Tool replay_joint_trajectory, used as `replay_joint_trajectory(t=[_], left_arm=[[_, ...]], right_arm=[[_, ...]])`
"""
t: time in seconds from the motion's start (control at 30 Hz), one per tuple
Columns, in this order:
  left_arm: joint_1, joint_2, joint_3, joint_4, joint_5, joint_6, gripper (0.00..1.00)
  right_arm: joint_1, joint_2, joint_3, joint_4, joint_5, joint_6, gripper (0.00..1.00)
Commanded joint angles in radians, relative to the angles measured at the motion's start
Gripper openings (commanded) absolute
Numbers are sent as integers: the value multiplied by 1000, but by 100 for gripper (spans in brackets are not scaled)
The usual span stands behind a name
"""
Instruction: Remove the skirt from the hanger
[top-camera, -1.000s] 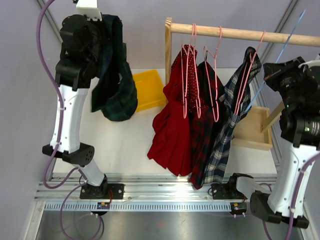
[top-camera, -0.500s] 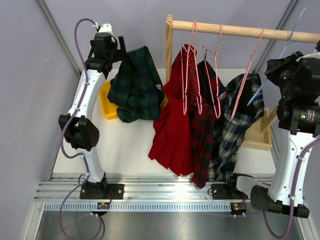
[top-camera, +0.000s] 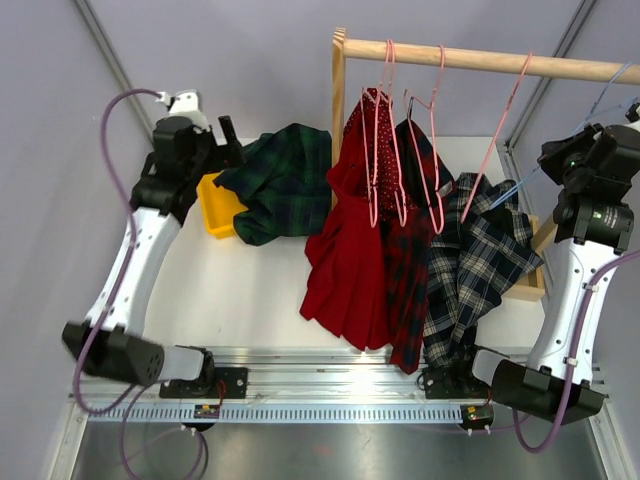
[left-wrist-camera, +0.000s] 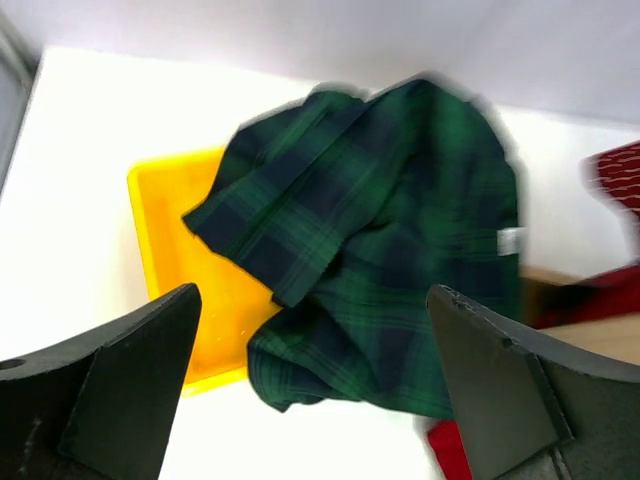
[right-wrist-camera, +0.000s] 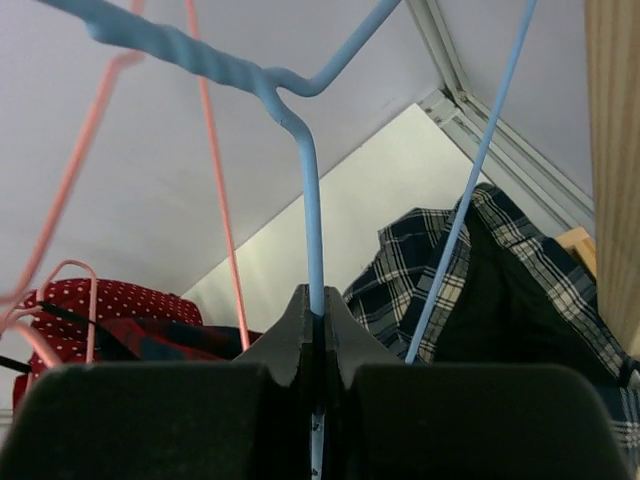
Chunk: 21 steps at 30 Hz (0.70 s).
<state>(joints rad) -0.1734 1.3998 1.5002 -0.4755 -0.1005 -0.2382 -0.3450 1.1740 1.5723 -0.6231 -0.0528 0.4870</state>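
Observation:
A dark green plaid skirt lies crumpled at the back of the table, partly over a yellow bin. My left gripper hovers just left of it. In the left wrist view that gripper is open with the skirt below it and nothing between the fingers. My right gripper is shut on the wire of a bare blue hanger. It holds the hanger high at the right end of the rack.
A wooden rail on a post carries pink hangers with a red skirt and a dark red plaid one. A navy-and-white plaid skirt sags at the right. A wooden box sits behind it.
My left gripper swung from high left toward the bin, opened and let the green skirt drop there. The navy-and-white skirt sank lower. My right gripper stayed shut on the blue hanger.

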Motion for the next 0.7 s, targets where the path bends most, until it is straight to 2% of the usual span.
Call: replay_joint_trajectory(t=[0.0, 0.07, 0.1, 0.2, 0.27, 0.3, 0.37, 0.4, 0.47, 0.5, 0.57, 0.6, 0.67], left_arm=[[-20, -149, -75, 84, 48, -3, 99], [-31, -203, -87, 66, 47, -3, 99], [-52, -220, -86, 46, 45, 0, 99], [-127, -272, -72, 6, 25, -4, 99], [-194, -298, -69, 0, 27, 3, 99], [-304, -321, -60, -2, 28, 26, 99], [-453, -329, -49, 3, -34, 56, 99], [-600, -326, -20, 0, -56, 65, 99], [-739, -279, 15, -3, -114, 59, 99], [-874, -254, 32, 0, -142, 60, 99], [-1007, -173, 90, 6, -224, 77, 99], [-1122, -145, 107, 29, -240, 104, 99], [-1216, -54, 169, 41, -272, 137, 99]], right_arm=[[-15, -22, -50, -26, -78, 41, 0], [-15, -51, -58, -42, -61, 50, 0], [-15, -60, -54, -59, -52, 53, 11], [-15, -99, -14, -121, -12, 44, 99], [-15, -144, 20, -159, 8, 38, 99], [-15, -160, 34, -171, 25, 32, 99], [-14, -197, 90, -228, 72, 33, 99], [-8, -206, 107, -243, 106, 41, 99], [-5, -230, 155, -274, 128, 50, 100], [-5, -235, 170, -283, 133, 62, 100], [-3, -257, 212, -302, 137, 76, 99], [-5, -266, 225, -306, 143, 88, 99], [-3, -286, 270, -331, 159, 97, 100]])
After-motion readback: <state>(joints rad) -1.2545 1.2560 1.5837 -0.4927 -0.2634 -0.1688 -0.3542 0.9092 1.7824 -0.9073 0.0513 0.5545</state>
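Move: My left hand is empty and bound, it seems, for the blue plaid skirt heaped about 54 cm to its right, 12 cm nearer me and 25 cm lower. The red dress hangs on the way, some 25 cm right, 15 cm back, 8 cm below; the dropped green skirt lies 12 cm ahead, 6 cm right, 27 cm down. My right hand holds the blue hanger, its rod about 16 cm above, 2 cm ahead and 3 cm right; a pink hanger hangs level, 12 cm left. I let go of the blue hanger, opening my right fingers wide and drawing that hand back about 13 cm, rising clear late on as it tips up slightly. My left hand, still open, backs up and away from the green skirt, then sweeps right and back in front of the red dress towards the blue plaid skirt, nearly 30 cm to the right, turning some 50 degrees clockwise. ##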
